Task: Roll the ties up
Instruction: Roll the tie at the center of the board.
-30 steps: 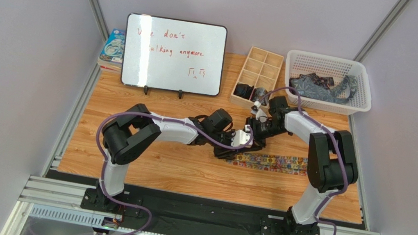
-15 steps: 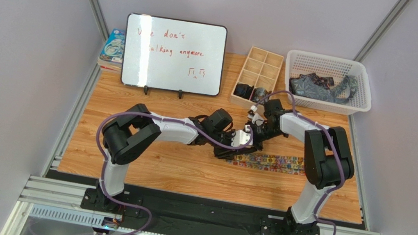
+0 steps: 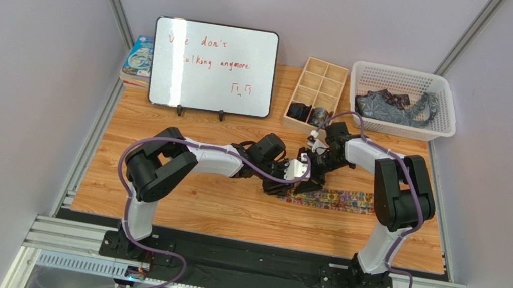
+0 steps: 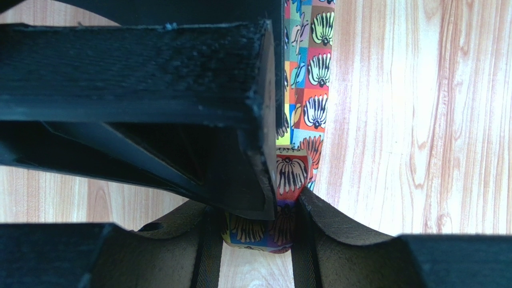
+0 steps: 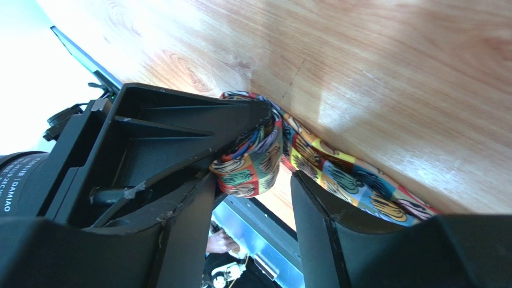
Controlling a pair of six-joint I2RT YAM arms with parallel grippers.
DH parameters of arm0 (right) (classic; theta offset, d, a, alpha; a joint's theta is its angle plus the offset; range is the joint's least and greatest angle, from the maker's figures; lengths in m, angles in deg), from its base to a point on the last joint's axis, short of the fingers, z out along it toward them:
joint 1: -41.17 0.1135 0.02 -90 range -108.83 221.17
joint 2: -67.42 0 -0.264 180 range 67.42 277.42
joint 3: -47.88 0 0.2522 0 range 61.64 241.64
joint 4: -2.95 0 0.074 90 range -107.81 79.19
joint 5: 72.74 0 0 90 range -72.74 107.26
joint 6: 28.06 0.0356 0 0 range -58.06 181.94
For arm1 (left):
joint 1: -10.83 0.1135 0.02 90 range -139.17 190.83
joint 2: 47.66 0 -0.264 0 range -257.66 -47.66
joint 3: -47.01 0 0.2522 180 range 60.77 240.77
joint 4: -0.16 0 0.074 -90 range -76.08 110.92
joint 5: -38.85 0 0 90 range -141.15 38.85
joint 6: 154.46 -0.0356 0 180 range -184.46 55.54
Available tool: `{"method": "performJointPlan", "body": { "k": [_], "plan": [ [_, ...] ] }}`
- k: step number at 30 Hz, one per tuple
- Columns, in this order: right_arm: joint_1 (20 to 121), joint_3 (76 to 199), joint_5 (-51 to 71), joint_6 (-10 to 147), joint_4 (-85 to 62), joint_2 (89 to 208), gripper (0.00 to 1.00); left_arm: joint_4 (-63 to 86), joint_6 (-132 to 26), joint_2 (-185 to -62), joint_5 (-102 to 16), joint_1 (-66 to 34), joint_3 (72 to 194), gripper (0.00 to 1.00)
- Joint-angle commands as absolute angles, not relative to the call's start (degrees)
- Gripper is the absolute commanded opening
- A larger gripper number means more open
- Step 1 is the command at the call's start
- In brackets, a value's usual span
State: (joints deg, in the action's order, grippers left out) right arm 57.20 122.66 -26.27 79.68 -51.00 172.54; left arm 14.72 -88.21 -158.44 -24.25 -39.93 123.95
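A multicoloured floral tie (image 3: 339,198) lies flat on the wooden table, and its left end is wound into a small roll (image 4: 264,231). My left gripper (image 4: 257,207) is shut on that roll, with a finger pressed on each side. My right gripper (image 5: 252,177) comes in from the opposite side and is open. Its fingertips straddle the roll (image 5: 249,162), with a gap to the right finger (image 5: 318,216). In the top view the two grippers meet tip to tip at the tie's left end (image 3: 301,173). Dark ties (image 3: 395,105) lie heaped in the white basket (image 3: 443,115).
A wooden compartment box (image 3: 321,74) stands behind the grippers with two dark rolled ties (image 3: 310,113) in its front cells. A whiteboard (image 3: 213,67) on a stand and a book (image 3: 139,58) are at the back left. Purple cables run along both arms.
The right arm has come down slightly. Its jaws now stand apart around the roll. The left arm and the flat length of the tie have not moved.
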Motion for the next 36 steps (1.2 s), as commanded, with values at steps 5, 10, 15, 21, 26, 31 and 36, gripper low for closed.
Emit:
{"method": "performJointPlan", "body": {
  "k": [5, 10, 15, 21, 26, 31, 36],
  "plan": [
    [58.9, 124.0, -24.2, 80.8, -48.1, 172.0, 0.35, 25.9, -90.7, -163.0, -29.0, -40.7, 120.7, 0.24],
    [58.5, 123.2, -23.0, 79.1, -50.0, 173.0, 0.01, 26.3, -89.8, -162.2, -29.4, -40.4, 120.5, 0.3],
    [55.1, 121.8, -23.7, 77.9, -52.2, 172.8, 0.0, 25.4, -87.8, -159.5, -26.5, -37.5, 120.2, 0.54],
    [55.0, 121.0, -23.3, 76.4, -51.9, 175.6, 0.0, 20.3, -85.7, -153.3, -21.8, -34.6, 118.1, 0.68],
    [54.5, 121.5, -21.2, 76.2, -50.8, 177.8, 0.0, 16.6, -84.1, -149.7, -19.3, -34.4, 116.0, 0.72],
    [54.4, 123.0, -21.8, 77.6, -49.5, 179.5, 0.0, 14.3, -84.9, -148.0, -16.9, -34.4, 113.5, 0.74],
    [54.4, 123.7, -23.9, 78.3, -48.7, 178.6, 0.0, 9.4, -86.4, -148.9, -17.8, -34.4, 114.7, 0.77]
  ]
}}
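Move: Between the left fingertips, right at the hand point, is the bunched roll of the tie; the right hand's open fingers have it about 2 cm to their left and 2 cm below, practically level fore and aft. The flat strip runs off rightward, its middle some 14 cm right of the left hand and roughly 1 cm back. The wooden box stands about 24 cm ahead of the left hand and 4 cm to the right. Taking over the roll, the right hand edges about 1 cm left while its fingers shut fully on the gathered cloth, then shifts some 2 cm right and sinks roughly 2.5 cm towards the table, keeping the pinch. The left hand, holding still at first, opens, lets go of the roll and draws off about 5 cm to the left, its fingers spreading wider. ##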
